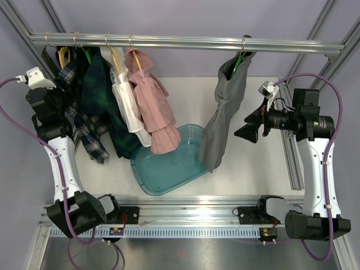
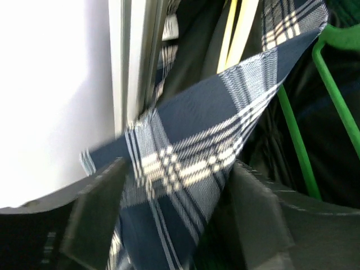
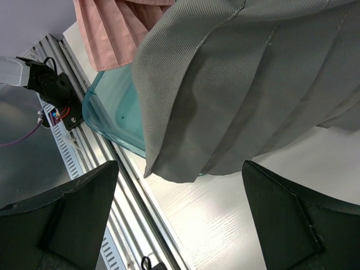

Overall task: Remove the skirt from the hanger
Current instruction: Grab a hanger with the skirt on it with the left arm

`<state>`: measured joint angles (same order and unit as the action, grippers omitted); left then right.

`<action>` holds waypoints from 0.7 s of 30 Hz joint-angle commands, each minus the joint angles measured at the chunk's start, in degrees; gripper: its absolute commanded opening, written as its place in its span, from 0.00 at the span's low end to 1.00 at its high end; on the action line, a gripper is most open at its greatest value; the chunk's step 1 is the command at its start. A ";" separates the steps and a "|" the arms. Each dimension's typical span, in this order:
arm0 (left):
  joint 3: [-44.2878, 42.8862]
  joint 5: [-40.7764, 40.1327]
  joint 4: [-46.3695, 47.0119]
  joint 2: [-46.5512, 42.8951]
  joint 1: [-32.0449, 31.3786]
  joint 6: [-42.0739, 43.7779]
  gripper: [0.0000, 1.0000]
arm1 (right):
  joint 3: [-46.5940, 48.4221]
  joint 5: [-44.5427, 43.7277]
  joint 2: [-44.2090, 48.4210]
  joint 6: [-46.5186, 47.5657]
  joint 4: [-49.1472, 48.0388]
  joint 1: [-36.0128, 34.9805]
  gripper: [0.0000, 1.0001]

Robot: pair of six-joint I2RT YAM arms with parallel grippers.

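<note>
Several skirts hang from a metal rail (image 1: pixel 185 41). At the far left a navy and white plaid skirt (image 1: pixel 84 132) hangs on a yellow hanger (image 1: pixel 63 54). My left gripper (image 1: pixel 64 107) reaches into it. In the left wrist view a stretched fold of this plaid skirt (image 2: pixel 225 107) runs between the gripper's (image 2: pixel 180 169) two fingers, which stand well apart on either side. The yellow hanger (image 2: pixel 236 28) shows above. My right gripper (image 1: pixel 247 130) is open beside a grey skirt (image 1: pixel 225 112). The grey skirt's hem (image 3: pixel 236 84) hangs just ahead of its fingers (image 3: pixel 84 208), untouched.
A teal tub (image 1: pixel 169 169) lies on the white table under the skirts. A pink skirt (image 1: pixel 154 107), a white garment (image 1: pixel 126 95) and a dark green plaid one (image 1: pixel 107 107) hang between. A green hanger (image 2: pixel 332 90) and a frame post (image 2: pixel 132 56) stand close to my left gripper.
</note>
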<state>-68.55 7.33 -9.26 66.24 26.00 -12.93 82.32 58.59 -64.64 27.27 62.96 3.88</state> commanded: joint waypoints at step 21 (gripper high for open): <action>-1.75 7.96 8.22 -3.22 0.46 3.18 0.00 | 5.74 -0.58 -1.01 2.70 2.96 -0.45 0.99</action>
<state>-65.25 14.33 -3.79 64.86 26.00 -7.84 85.47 57.98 -65.56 28.82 65.45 3.84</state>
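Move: The near upper edge of the navy plaid skirt lies between the left hand's open fingers, its fold some 3 cm ahead and about level. The skirt's yellow hanger sits roughly 8 cm farther out than the hand, 2 cm left and 6 cm higher; the green hanger is about 8 cm ahead, 6 cm right and 5 cm up. From the idle right hand that fold is some 52 cm left, 16 cm ahead and slightly higher. The left hand eases about 2 cm forward, dipping slightly so its open fingers straddle the fold of the navy plaid skirt below the yellow hanger, and they close from well open to nearly shut, pinching the cloth between the pads. Keeping that pinch, it draws back nearly 2 cm and drifts about 2 cm to the right overall, rising about 1 cm, while the wrist swings some 7 degrees clockwise and rolls its left side up by much the same. ##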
